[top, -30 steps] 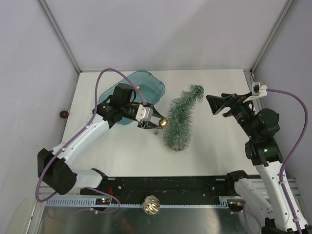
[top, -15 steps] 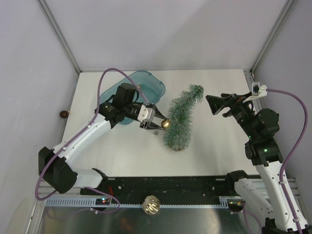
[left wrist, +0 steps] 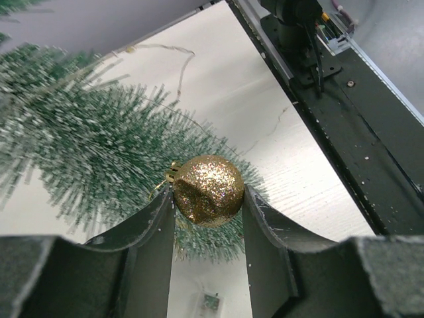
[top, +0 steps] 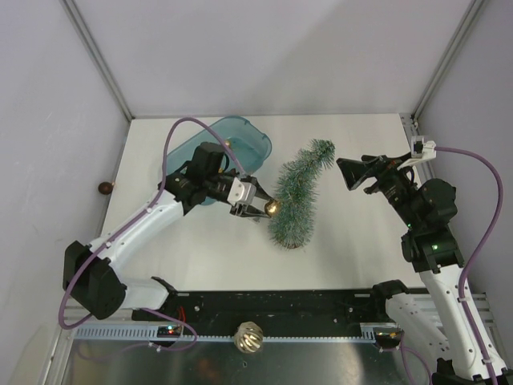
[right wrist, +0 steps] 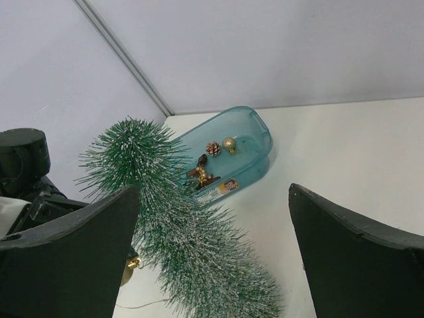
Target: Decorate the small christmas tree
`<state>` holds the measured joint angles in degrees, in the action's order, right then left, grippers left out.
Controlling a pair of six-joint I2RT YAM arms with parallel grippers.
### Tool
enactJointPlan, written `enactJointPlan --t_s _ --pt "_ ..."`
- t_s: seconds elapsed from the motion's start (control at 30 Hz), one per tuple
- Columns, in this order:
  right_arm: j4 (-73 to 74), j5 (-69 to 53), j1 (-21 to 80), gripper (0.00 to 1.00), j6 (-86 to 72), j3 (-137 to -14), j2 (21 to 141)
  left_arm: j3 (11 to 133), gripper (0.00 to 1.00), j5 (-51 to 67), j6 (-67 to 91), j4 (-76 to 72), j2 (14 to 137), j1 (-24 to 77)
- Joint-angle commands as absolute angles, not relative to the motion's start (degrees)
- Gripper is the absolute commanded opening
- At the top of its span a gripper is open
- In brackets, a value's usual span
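Note:
The small christmas tree (top: 296, 200) stands mid-table, frosted green, with its tip bent toward the right arm. My left gripper (top: 260, 204) is shut on a glittery gold bauble (top: 272, 207) and holds it at the tree's lower left side. In the left wrist view the bauble (left wrist: 207, 189) sits between both fingers, with its cap toward the needles (left wrist: 86, 152). My right gripper (top: 353, 172) hangs open to the right of the treetop, apart from it. In the right wrist view the tree (right wrist: 192, 245) fills the space between the wide-open fingers (right wrist: 73, 258).
A teal tub (top: 255, 143) stands behind the left arm, holding a pinecone (right wrist: 212, 148), a gold bauble (right wrist: 229, 143) and a brown star ornament (right wrist: 201, 173). A thin wire (left wrist: 182, 66) lies on the table. A ribbed ornament (top: 249, 338) rests on the front rail.
My left gripper has carried the gold bauble a little to the right, closer to the tree. The right arm has barely moved.

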<state>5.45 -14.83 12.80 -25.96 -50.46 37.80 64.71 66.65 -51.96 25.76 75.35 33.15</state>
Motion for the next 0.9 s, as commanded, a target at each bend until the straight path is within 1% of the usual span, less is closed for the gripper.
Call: enactJointPlan --t_s 0.0,0.23,0.47,0.87 --pt "3.32 -14.52 13.05 0.99 -26.06 -50.76 37.37 62.34 0.23 66.61 -52.74 24.38 72.31 33.56" --pt "3.05 -14.41 13.18 0.99 -26.35 -50.22 37.21 59.89 0.27 64.57 -56.55 24.33 70.64 34.64" --pt "3.18 -14.16 13.34 0.99 -26.27 -50.16 37.05 55.75 0.27 61.21 -60.97 24.3 69.22 35.26" --pt "2.98 -13.68 13.82 0.99 -26.21 -50.18 37.35 51.98 0.27 59.74 -63.76 24.07 68.25 36.13"
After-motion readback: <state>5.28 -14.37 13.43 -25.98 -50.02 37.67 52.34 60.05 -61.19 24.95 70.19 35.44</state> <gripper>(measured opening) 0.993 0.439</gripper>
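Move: The small christmas tree, by which the gold ball is held, has its middle about 8 cm to the left hand's right, some 2 cm farther out and about level with it. The clear box lies some 12 cm ahead, 6 cm left and 20 cm below; the blue bin roughly 31 cm ahead, 18 cm left and 18 cm below. From the right hand the tree's middle is about 1 cm ahead, 17 cm left and 16 cm lower. The glittery gold ball, still pinched in the left fingers, is lowered about 6 cm down the left side of the christmas tree, towards its foot, while being drawn back some 2 cm. The fingers keep pointing right at the tree, tip about 5 degrees farther down and keep their hold; the wrist rolls slightly. ##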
